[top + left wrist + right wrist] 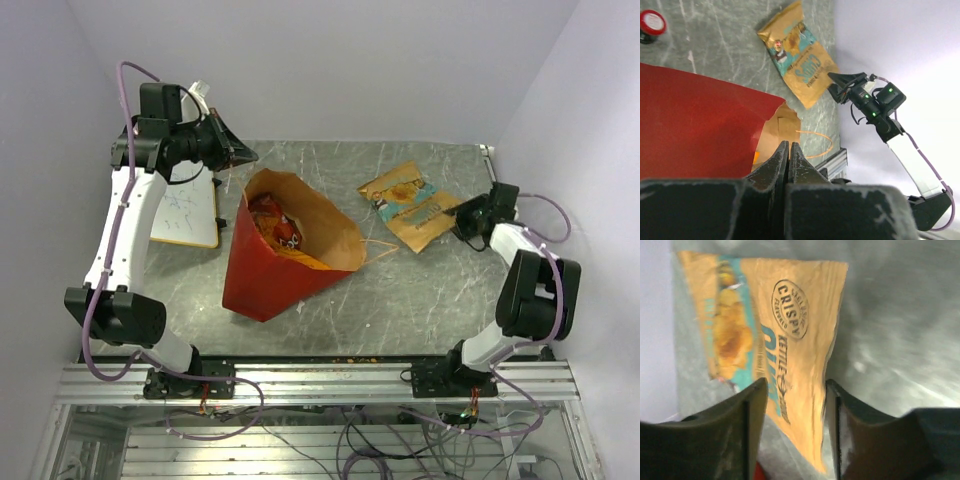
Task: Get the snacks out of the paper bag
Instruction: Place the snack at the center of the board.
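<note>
The paper bag (262, 275) lies on its side mid-table, red outside, with its brown mouth facing the back. Red and orange snacks (282, 232) show inside the mouth. One tan and teal crisp packet (410, 205) lies flat on the table to the right of the bag. My right gripper (462, 222) sits at that packet's right end. In the right wrist view its jaws (795, 390) stand apart around a corner of the packet (785, 325) without pinching it. My left gripper (240, 155) hangs above the bag's back left rim, its fingers (788, 147) pressed together on nothing.
A white board (190, 210) lies at the left, under the left arm. The bag's thin handle loop (383, 247) trails towards the crisp packet. A red-capped black knob (651, 25) stands beyond the bag (695, 125). Walls close in on three sides; a metal rail (320, 380) runs along the near edge.
</note>
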You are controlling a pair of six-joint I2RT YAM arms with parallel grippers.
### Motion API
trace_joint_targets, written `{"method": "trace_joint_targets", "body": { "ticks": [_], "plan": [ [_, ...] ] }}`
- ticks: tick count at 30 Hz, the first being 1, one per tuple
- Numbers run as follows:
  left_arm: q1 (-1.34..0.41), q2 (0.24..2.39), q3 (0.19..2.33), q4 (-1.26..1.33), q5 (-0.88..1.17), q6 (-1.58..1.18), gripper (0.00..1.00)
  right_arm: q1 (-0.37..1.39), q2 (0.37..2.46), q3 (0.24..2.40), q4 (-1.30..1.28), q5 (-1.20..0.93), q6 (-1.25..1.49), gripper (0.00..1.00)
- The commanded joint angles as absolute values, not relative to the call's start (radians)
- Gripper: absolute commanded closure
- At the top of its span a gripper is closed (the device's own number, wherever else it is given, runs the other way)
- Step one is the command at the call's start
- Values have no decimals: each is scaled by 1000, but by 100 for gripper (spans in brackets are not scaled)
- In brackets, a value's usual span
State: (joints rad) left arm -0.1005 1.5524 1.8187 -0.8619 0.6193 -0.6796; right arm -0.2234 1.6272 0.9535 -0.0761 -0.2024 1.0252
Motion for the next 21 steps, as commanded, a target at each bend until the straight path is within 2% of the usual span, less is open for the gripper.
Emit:
{"method": "trace_joint_targets", "body": {
  "ticks": [1,4,9,11,14,18,21],
  "plan": [
    [-168,1559,1824,-789,679,-726,93,-270,1498,891,-283,-86,782,40],
    [-219,1559,1827,-801,660,-723,93,-267,1400,854,-386,-104,696,31],
    [-272,1515,1771,-778,636,-742,93,-207,1236,784,-541,-136,632,28],
    [-284,1493,1747,-772,630,-741,93,-148,1170,776,-539,-232,603,27],
    [-292,1469,1718,-794,611,-713,93,-53,1088,791,-473,-506,573,25],
    [-298,1445,1668,-795,608,-697,93,35,1004,831,-423,-651,614,15],
    [-299,1453,1672,-811,630,-691,93,85,1045,849,-457,-702,591,13]
  ]
}}
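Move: The right hand is just parting from the laid-down snack, whose middle is about 11 cm to its left, 4 cm ahead and 4 cm below; the paper bag's mouth, where it heads next, lies some 36 cm left, 22 cm back and 17 cm above. The red snack inside is about 41 cm left, 16 cm back and 8 cm above. From the left hand the mouth is roughly 11 cm right, 16 cm back and 9 cm below, the red snack 5 cm right, 10 cm back and 18 cm below. The right hand, its fingers already part open around the edge of the snack, spreads them wide and comes free: it draws back low by about 15 cm, then swings left towards the paper bag's mouth and rises nearly 10 cm, turning some 45 degrees counter-clockwise. Meanwhile the left hand, fingers still closed on the bag's handle, shifts about 6 cm right and 5 cm back, over towards the bag's mouth, and turns slightly clockwise. ##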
